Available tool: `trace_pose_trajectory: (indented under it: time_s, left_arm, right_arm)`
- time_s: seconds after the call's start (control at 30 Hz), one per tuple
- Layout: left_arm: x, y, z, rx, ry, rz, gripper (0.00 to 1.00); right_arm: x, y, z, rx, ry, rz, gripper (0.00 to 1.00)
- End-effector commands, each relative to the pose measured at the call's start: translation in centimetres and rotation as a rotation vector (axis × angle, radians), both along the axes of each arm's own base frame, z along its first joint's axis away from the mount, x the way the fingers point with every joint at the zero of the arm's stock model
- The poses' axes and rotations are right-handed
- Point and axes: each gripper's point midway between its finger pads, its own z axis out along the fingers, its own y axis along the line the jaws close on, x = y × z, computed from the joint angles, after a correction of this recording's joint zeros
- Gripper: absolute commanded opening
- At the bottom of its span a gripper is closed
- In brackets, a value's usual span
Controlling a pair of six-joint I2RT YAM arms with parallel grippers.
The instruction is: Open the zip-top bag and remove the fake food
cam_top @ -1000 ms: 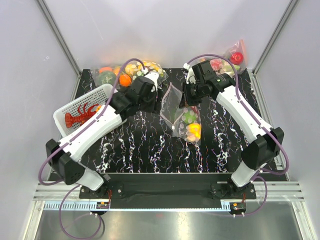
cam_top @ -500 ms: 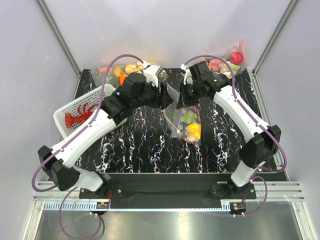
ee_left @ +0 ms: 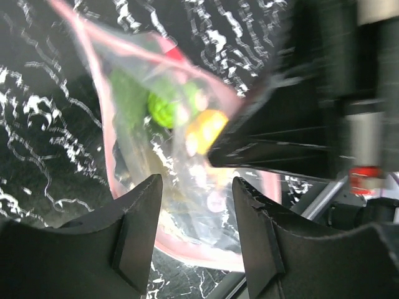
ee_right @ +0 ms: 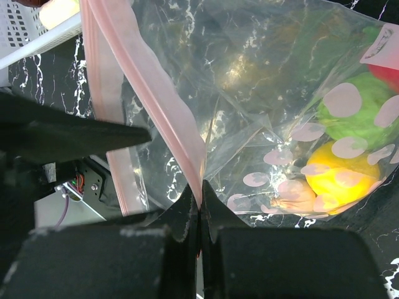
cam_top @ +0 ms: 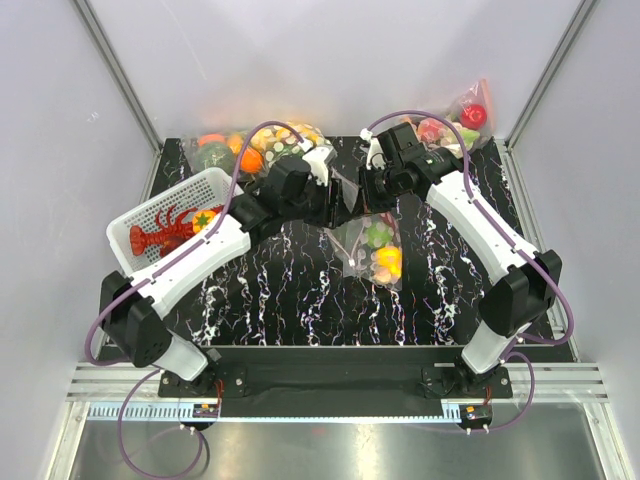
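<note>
The zip-top bag [cam_top: 372, 245] is clear with white dots and a pink zip strip [ee_right: 146, 93]. It hangs from my right gripper [ee_right: 200, 190], which is shut on the strip's edge at mid table [cam_top: 372, 192]. Inside lie a green fruit [ee_right: 358, 103], a yellow fruit [ee_right: 340, 174], a tan piece [ee_right: 293, 196] and a red piece [ee_right: 389, 75]. My left gripper [ee_left: 196, 187] [cam_top: 338, 205] is open, its jaws at the bag's open mouth, just left of the right gripper. The green fruit [ee_left: 165, 109] and yellow fruit [ee_left: 206, 128] show through the bag.
A white basket [cam_top: 140, 215] with a red lobster [cam_top: 160, 235] stands at the left. A bulging dotted bag of oranges and greens [cam_top: 245, 145] lies at the back left. A dotted bag with a red apple [cam_top: 465, 115] lies at the back right.
My left gripper has moved right to the bag's mouth, close to the right gripper. The right gripper keeps its hold on the strip and has barely moved.
</note>
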Motion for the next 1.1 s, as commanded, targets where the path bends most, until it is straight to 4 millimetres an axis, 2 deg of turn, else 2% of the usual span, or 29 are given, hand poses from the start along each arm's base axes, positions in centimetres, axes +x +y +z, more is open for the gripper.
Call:
trace_pose_trajectory:
  time_s: [0.0,0.2,0.47,0.5,0.63,0.8,0.87,0.9,1.03,1.07]
  left_arm:
    - [1.7,0.5,-0.7,-0.021,-0.013,0.082,0.53]
    - [2.1,0.3,-2.7,0.002,0.011,0.096,0.53]
    - [3.5,1.2,-6.1,0.088,0.024,0.160,0.53]
    - [3.6,1.1,-6.9,0.102,0.031,0.153,0.54]
    - [3.5,-0.2,-7.5,0.061,0.017,0.087,0.55]
    - [2.6,-0.9,-8.0,0.023,0.007,0.029,0.57]
    - [2.6,-1.0,-8.3,0.026,0.002,0.020,0.58]
    - [2.5,-1.0,-8.5,0.028,0.007,0.012,0.58]
    - [2.4,-1.4,-9.1,0.020,0.009,-0.009,0.59]
    - [2.4,-1.4,-9.7,0.024,0.020,-0.012,0.59]
  right_arm:
    - [-0.4,0.6,1.9,0.038,-0.043,0.013,0.00]
    - [-0.7,0.6,2.5,0.048,-0.048,0.014,0.00]
    - [-1.3,0.9,3.5,0.072,-0.050,0.031,0.00]
    - [-1.3,1.0,3.5,0.075,-0.051,0.033,0.00]
    - [-1.6,1.4,3.8,0.101,-0.041,0.044,0.02]
    - [-1.4,0.3,4.8,0.068,-0.072,-0.009,0.52]
    - [-1.4,-0.4,5.1,0.039,-0.090,-0.029,0.61]
    - [-1.2,-0.8,5.5,0.033,-0.103,-0.041,0.69]
    - [-0.3,-3.3,6.3,0.005,-0.147,-0.120,0.74]
    - [-0.1,-3.9,6.0,0.004,-0.135,-0.144,0.75]
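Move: The bag's open mouth lies just below the left hand, about 3 cm to its right, 2 cm ahead and 8 cm lower. Also from the left hand, the yellow pepper is some 14 cm right and 3 cm ahead, the green fruit about 12 cm right and 9 cm ahead, both roughly 20 cm down. The right hand still pinches the upper rim; the middle of the mouth is about 4 cm to its left, level fore and aft, 6 cm lower. Straight down goes the left hand, about 10 cm, half-open and barely turning, until its fingers are at the bag's mouth with the rim standing across just ahead of them. The right hand keeps its pinch almost still at first, then late on opens wide, lets go of the rim and lifts away some 3 cm, ending slightly to the right. ##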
